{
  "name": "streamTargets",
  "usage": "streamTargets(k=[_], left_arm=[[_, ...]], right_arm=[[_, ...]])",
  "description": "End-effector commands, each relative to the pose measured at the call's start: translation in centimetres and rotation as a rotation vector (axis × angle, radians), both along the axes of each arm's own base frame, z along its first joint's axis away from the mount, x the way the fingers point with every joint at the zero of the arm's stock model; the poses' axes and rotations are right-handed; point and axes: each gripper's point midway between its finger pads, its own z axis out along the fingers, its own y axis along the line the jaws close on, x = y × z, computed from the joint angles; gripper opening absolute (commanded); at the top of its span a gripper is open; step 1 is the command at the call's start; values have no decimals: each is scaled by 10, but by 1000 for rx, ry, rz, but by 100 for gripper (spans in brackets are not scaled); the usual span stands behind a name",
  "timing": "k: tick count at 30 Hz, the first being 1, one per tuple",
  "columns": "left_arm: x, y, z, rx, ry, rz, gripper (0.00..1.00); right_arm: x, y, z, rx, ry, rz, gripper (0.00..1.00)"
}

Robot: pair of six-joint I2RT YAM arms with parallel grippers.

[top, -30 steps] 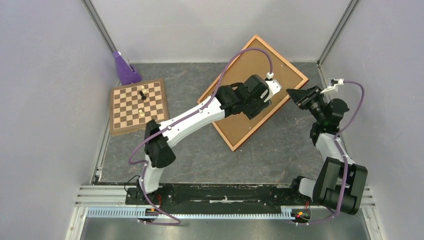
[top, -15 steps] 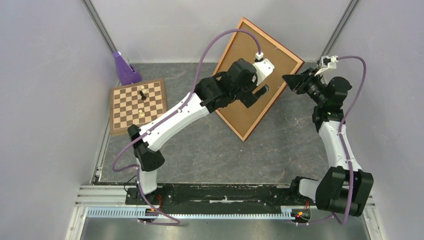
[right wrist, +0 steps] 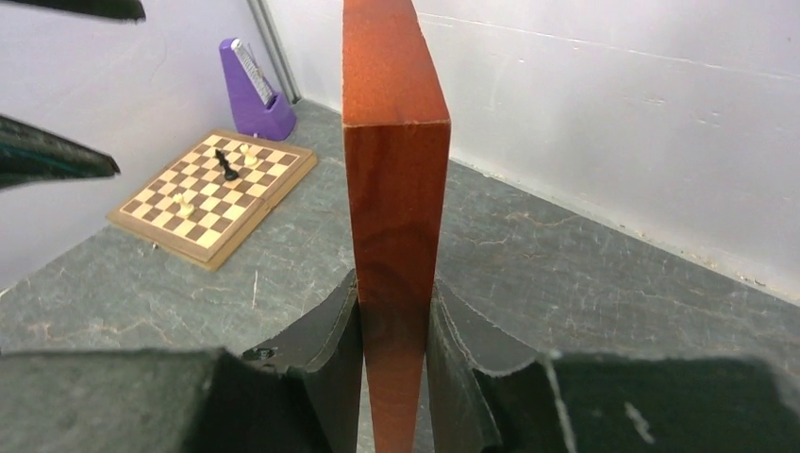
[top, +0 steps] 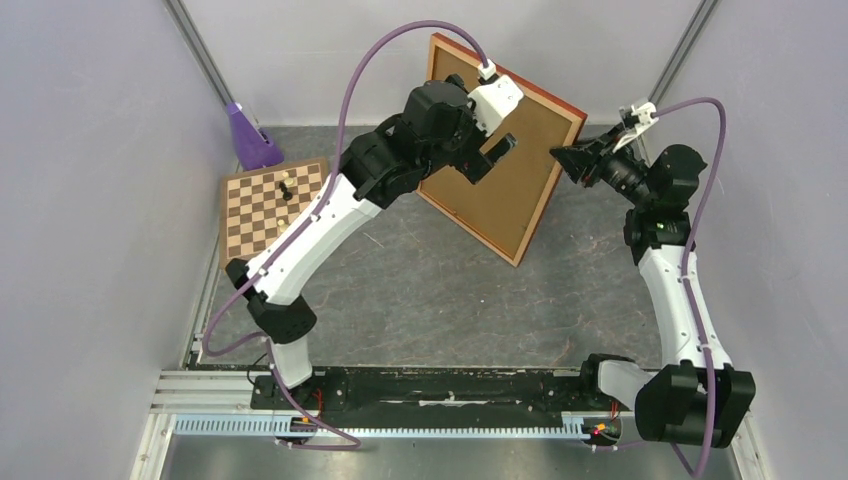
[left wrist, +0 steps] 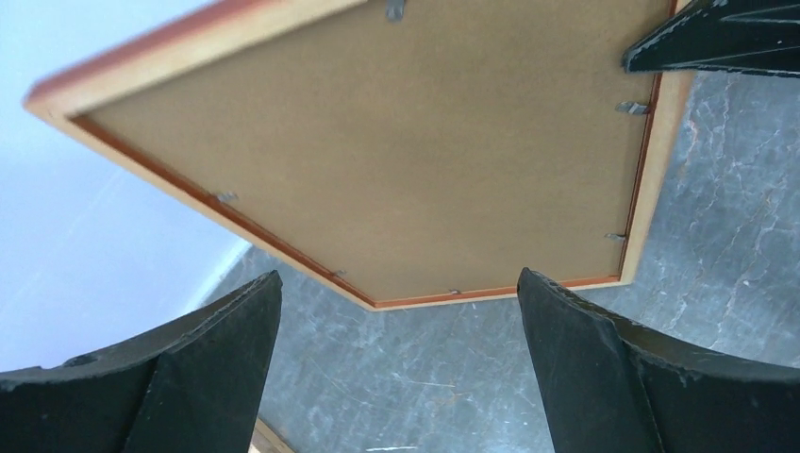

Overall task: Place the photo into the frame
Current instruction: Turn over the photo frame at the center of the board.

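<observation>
The frame (top: 470,230), thin orange-brown wood, stands tilted almost upright above the table near the back wall. Its back faces the top camera, filled by a brown backing panel (top: 510,175). My right gripper (top: 562,158) is shut on the frame's right rail; the right wrist view shows that rail (right wrist: 394,142) edge-on, pinched between both pads (right wrist: 396,283). Open wide, my left gripper (top: 488,158) hovers in front of the panel without touching it. The left wrist view shows the panel (left wrist: 396,160) and rail (left wrist: 649,179) beyond the spread fingers (left wrist: 398,278). The photo is out of view.
A chessboard (top: 275,205) with a few pieces lies at the left, and a purple metronome (top: 250,140) stands in the back left corner. Pale walls close in the back and both sides. The table is grey stone-patterned.
The right gripper has swung the frame up from lying low to nearly upright. The left gripper has opened wider and risen toward the back left.
</observation>
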Motion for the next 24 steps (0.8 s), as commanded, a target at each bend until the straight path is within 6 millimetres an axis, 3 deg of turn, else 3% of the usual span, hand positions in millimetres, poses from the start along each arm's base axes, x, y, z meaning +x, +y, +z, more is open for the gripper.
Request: streamTargets(k=[1,5,14,18,24], left_arm=[[-18,13,57,26,-184,-126,100],[-18,21,68,116,-270,-164,100],[-42,42,85,284,-383,-312,100],[-54,49,79,324,-368,-362,100],[-70,54,54,384,-289,-448,100]], right_arm=[[-23,13,46,-109,-216,70,0],[-34,23,34,-172,-225,139,0],[-54,36,14,-295,-245,240,0],[-61,39,4,-323,-233,263,0],[-73,41,-11,-350,-221,294,0]])
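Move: The photo frame hangs steeply tilted, its brown back towards the arms. Its free upper corner, for which the open left hand makes, lies about 14 cm ahead of that hand, 7 cm to its left and some 3 cm above. The frame's middle is roughly 4 cm ahead, level sideways and 14 cm below; the chessboard is about 37 cm left, 3 cm ahead and 40 cm down. From the right hand, the same corner is about 14 cm ahead, 17 cm left and 7 cm up. Back and leftward, nearly level, the right hand carries the photo frame about 7 cm, still pinching its side near the upper right corner and turning counter-clockwise as its left side dips. The left hand, empty and wide open, first rises, then draws back and left, some 8 cm in all; it swings about 30 degrees clockwise, tips up and rolls left side up, bringing its fingers towards the free upper corner. ##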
